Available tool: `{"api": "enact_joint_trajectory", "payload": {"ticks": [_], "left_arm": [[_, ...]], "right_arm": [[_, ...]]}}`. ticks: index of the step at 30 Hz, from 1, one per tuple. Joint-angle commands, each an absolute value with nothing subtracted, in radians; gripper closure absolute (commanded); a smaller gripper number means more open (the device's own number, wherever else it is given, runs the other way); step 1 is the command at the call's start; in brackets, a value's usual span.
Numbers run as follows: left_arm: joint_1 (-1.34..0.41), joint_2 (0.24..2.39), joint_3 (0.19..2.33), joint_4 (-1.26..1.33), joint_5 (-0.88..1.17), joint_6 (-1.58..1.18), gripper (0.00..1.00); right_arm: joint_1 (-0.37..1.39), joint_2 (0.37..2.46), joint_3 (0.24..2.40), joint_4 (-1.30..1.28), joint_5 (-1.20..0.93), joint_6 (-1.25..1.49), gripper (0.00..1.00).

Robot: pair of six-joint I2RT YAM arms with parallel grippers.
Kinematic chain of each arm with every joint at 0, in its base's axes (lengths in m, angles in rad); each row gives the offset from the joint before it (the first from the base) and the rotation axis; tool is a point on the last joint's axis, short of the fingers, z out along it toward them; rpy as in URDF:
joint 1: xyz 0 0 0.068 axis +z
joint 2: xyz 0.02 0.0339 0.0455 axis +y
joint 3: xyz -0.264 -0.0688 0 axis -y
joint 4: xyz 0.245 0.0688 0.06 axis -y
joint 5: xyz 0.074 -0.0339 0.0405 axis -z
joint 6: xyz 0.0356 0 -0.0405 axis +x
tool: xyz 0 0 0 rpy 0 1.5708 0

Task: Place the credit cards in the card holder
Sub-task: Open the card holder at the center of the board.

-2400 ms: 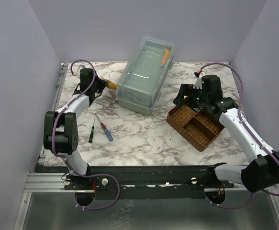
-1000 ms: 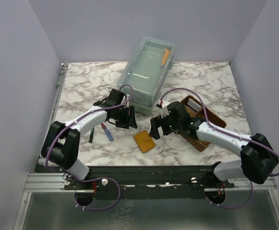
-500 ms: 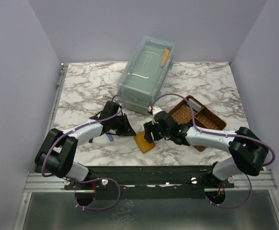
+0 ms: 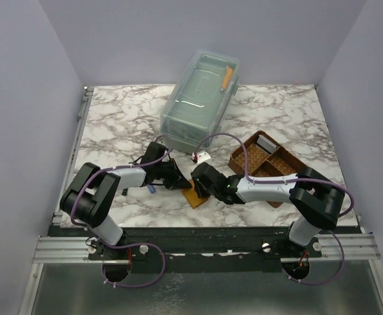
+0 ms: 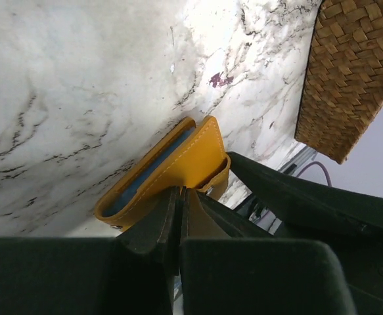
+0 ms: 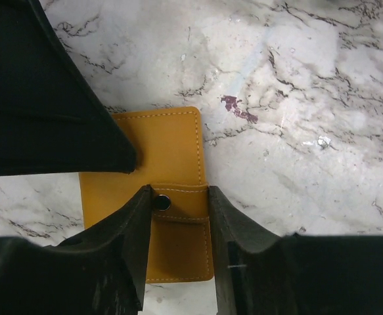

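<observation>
The orange-tan card holder (image 4: 195, 197) lies folded shut on the marble, near the front middle. My left gripper (image 4: 178, 182) is at its left edge, and in the left wrist view its jaws (image 5: 179, 197) are shut on the holder's near edge (image 5: 178, 161), where a blue inner panel shows. My right gripper (image 4: 202, 189) is low over the holder. In the right wrist view (image 6: 178, 193) its jaws stand open either side of the snap tab (image 6: 181, 205). One grey card (image 4: 265, 141) stands in the woven tray; the other cards are out of view.
The brown woven divided tray (image 4: 280, 193) sits right of the grippers and also shows in the left wrist view (image 5: 349, 72). A translucent lidded box (image 4: 201, 98) with an orange-handled tool on top stands behind. A blue-handled screwdriver (image 4: 152, 189) lies under my left arm.
Both arms swung in from the far sides. The card holder came to rest at front centre. In the last half second both grippers closed in on it, the right one coming over the snap tab.
</observation>
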State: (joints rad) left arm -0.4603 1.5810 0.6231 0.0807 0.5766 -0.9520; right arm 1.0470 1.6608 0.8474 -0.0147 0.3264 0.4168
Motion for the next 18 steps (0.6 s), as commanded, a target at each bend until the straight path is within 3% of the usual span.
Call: {"api": "enact_joint_trajectory", "payload": {"ticks": [1, 4, 10, 16, 18], "left_arm": [[-0.463, 1.633, 0.668, -0.055, 0.517, -0.936, 1.00], [-0.463, 1.658, 0.687, -0.120, 0.476, -0.910, 1.00], [-0.464, 1.653, 0.708, -0.205, 0.406, -0.861, 1.00], [-0.463, 1.660, 0.714, -0.204, 0.411, -0.839, 1.00], [-0.463, 1.655, 0.721, -0.204, 0.428, -0.827, 1.00]], "right_arm": [[1.054, 1.630, 0.791, -0.059, 0.429, 0.514, 0.71], [1.046, 1.572, 0.753, -0.022, 0.414, 0.575, 0.75], [0.932, 1.488, 0.665, 0.087, 0.154, 0.701, 0.86], [0.879, 1.421, 0.621, 0.121, 0.042, 0.729, 0.86], [0.879, 1.429, 0.644, 0.077, 0.039, 0.685, 0.77]]}}
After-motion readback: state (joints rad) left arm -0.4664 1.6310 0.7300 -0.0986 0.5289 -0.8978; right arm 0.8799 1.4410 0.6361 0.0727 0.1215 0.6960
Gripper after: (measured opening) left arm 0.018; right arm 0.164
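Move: Right at the right hand's fingertips, barely 1 cm below them, lies the closed snap strap of the orange card holder; the holder's middle is some 3 cm to the left and 1 cm nearer the base. The woven basket stands about 27 cm to the right of the right hand and 10 cm farther out; the clear box's middle is roughly 34 cm ahead. From the left hand, already on the holder, the strap lies about 5 cm right and 2 cm back. Drawing off to the right by about 4 cm, the right hand closes its part-open fingers on the end of the snap strap and pulls it away from the cover, rising about 1 cm only late on, while the wrist rolls its left side up some 20 degrees and turns clockwise. The shut left fingers keep holding the cover down, sinking about 1 cm. ##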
